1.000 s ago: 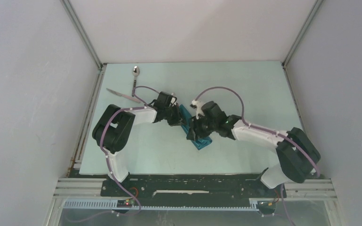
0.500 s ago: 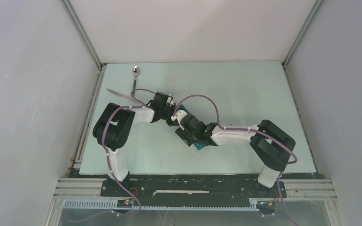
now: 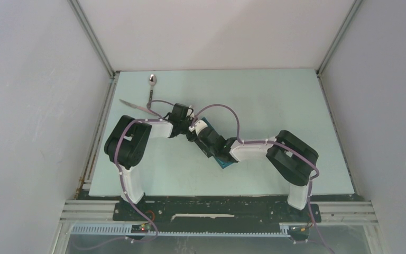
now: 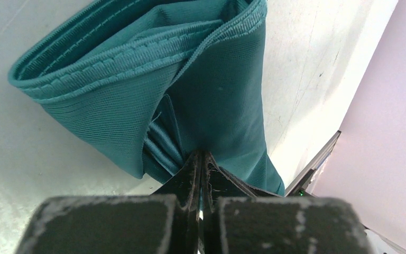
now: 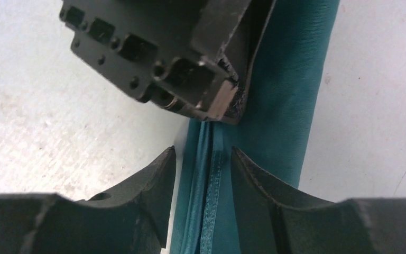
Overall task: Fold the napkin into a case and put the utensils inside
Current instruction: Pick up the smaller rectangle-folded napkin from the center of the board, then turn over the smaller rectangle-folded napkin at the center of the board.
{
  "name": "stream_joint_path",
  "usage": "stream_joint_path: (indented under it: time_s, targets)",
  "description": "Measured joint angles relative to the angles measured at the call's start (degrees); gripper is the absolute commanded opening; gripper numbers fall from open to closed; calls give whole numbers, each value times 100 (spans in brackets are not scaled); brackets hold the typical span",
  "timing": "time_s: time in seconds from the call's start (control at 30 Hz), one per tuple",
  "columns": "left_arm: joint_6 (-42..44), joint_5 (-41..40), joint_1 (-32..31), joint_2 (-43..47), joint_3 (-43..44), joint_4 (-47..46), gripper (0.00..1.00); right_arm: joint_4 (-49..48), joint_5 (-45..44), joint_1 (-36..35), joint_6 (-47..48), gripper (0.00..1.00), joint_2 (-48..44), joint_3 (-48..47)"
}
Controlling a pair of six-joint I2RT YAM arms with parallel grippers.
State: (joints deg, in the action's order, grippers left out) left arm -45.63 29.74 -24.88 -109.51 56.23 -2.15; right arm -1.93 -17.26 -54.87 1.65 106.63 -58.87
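The teal napkin (image 3: 225,163) lies as a narrow folded strip mid-table, mostly covered by both grippers. My left gripper (image 3: 191,131) is shut on a fold of the napkin (image 4: 137,79) at its far end, its fingertips (image 4: 194,164) pressed together on the cloth. My right gripper (image 5: 203,159) is open and points along the strip toward the left gripper (image 5: 190,69). Its jaws straddle the stitched hem edges of the napkin (image 5: 285,106). The spoon (image 3: 151,79) and the knife (image 3: 135,106) lie on the table at the far left, apart from both grippers.
The pale green table (image 3: 275,106) is fenced by a metal rail (image 3: 96,132) on the near side and grey walls on the other three. The right arm's elbow (image 3: 291,156) is folded low over the near right part of the table.
My right gripper has slid up-left along the napkin to just behind the left gripper, and its elbow has folded inward. The left gripper has kept its grip in place.
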Motion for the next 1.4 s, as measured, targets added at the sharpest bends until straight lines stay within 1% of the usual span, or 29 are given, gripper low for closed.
stream_joint_path:
  time_s: [0.03,0.07,0.17,0.3,0.37,0.4,0.47,0.57,0.63,0.7,0.77,0.83,0.9,1.03,1.23,1.27,1.4]
  targets:
    - [0,0,0,0,0,0,0,-15,-52,4,-20,46,9,4]
    - [0,0,0,0,0,0,0,-37,-90,11,-44,47,9,22]
    - [0,2,2,2,0,0,0,-129,-208,37,-144,56,-2,96]
    - [0,2,2,2,0,0,0,-221,-223,140,-238,52,-61,205]
    - [0,2,4,2,0,2,0,-238,-175,195,-284,44,-66,216]
    - [0,4,4,2,0,0,0,-243,-155,212,-291,39,-66,219]
    - [0,4,4,2,2,2,0,-251,-101,234,-304,25,-66,227]
    - [0,0,4,13,0,11,2,-262,-26,240,-297,12,-66,249]
    - [2,-24,4,37,2,52,3,-258,-7,258,-306,9,-79,249]
    - [2,-70,4,79,4,138,6,-256,72,289,-317,0,-101,262]
    - [4,-107,4,138,11,293,14,-243,170,317,-348,0,-131,280]
    - [13,-125,11,247,13,481,25,-175,315,361,-400,0,-173,282]
    - [11,-133,37,483,13,732,36,-44,549,442,-505,0,-240,286]
    - [74,-109,177,1327,129,1191,43,175,1228,723,-828,0,-402,313]
    - [286,-107,616,2809,483,1631,46,254,2656,1261,-1561,0,-610,313]
    - [332,-118,697,3040,501,1692,46,210,3023,1416,-1790,0,-636,313]
    - [444,-151,815,3580,496,1947,46,-131,4197,1891,-2636,0,-645,380]
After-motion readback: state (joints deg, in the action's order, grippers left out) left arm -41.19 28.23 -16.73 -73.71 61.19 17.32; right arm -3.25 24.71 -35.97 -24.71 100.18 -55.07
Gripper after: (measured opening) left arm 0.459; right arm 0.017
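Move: The folded napkin lies as a narrow strip under both hands, slanting from far-left to near-right. Its middle is about 3 cm right of the half-open right hand, level with it fore and aft and some 1 cm below. The left gripper's shut fingertips are about 3 cm ahead and 2 cm left of the right hand. From the left hand, the napkin's middle is roughly 4 cm right and 2 cm back, while the knife lies some 31 cm left and 14 cm ahead. The right hand slides about 2 cm right and slightly forward along the table, shuts its open fingers on the layered left edge of the napkin just nearer than the left gripper, then draws back a little and lifts about 4 cm while the wrist turns some 50 degrees, swinging the fingers counter-clockwise to point mostly left. As that grip closes, the left hand, until then still and shut at the napkin, opens about halfway and comes free, rising quickly about 22 cm and drifting some 6 cm left, clear of the napkin. ##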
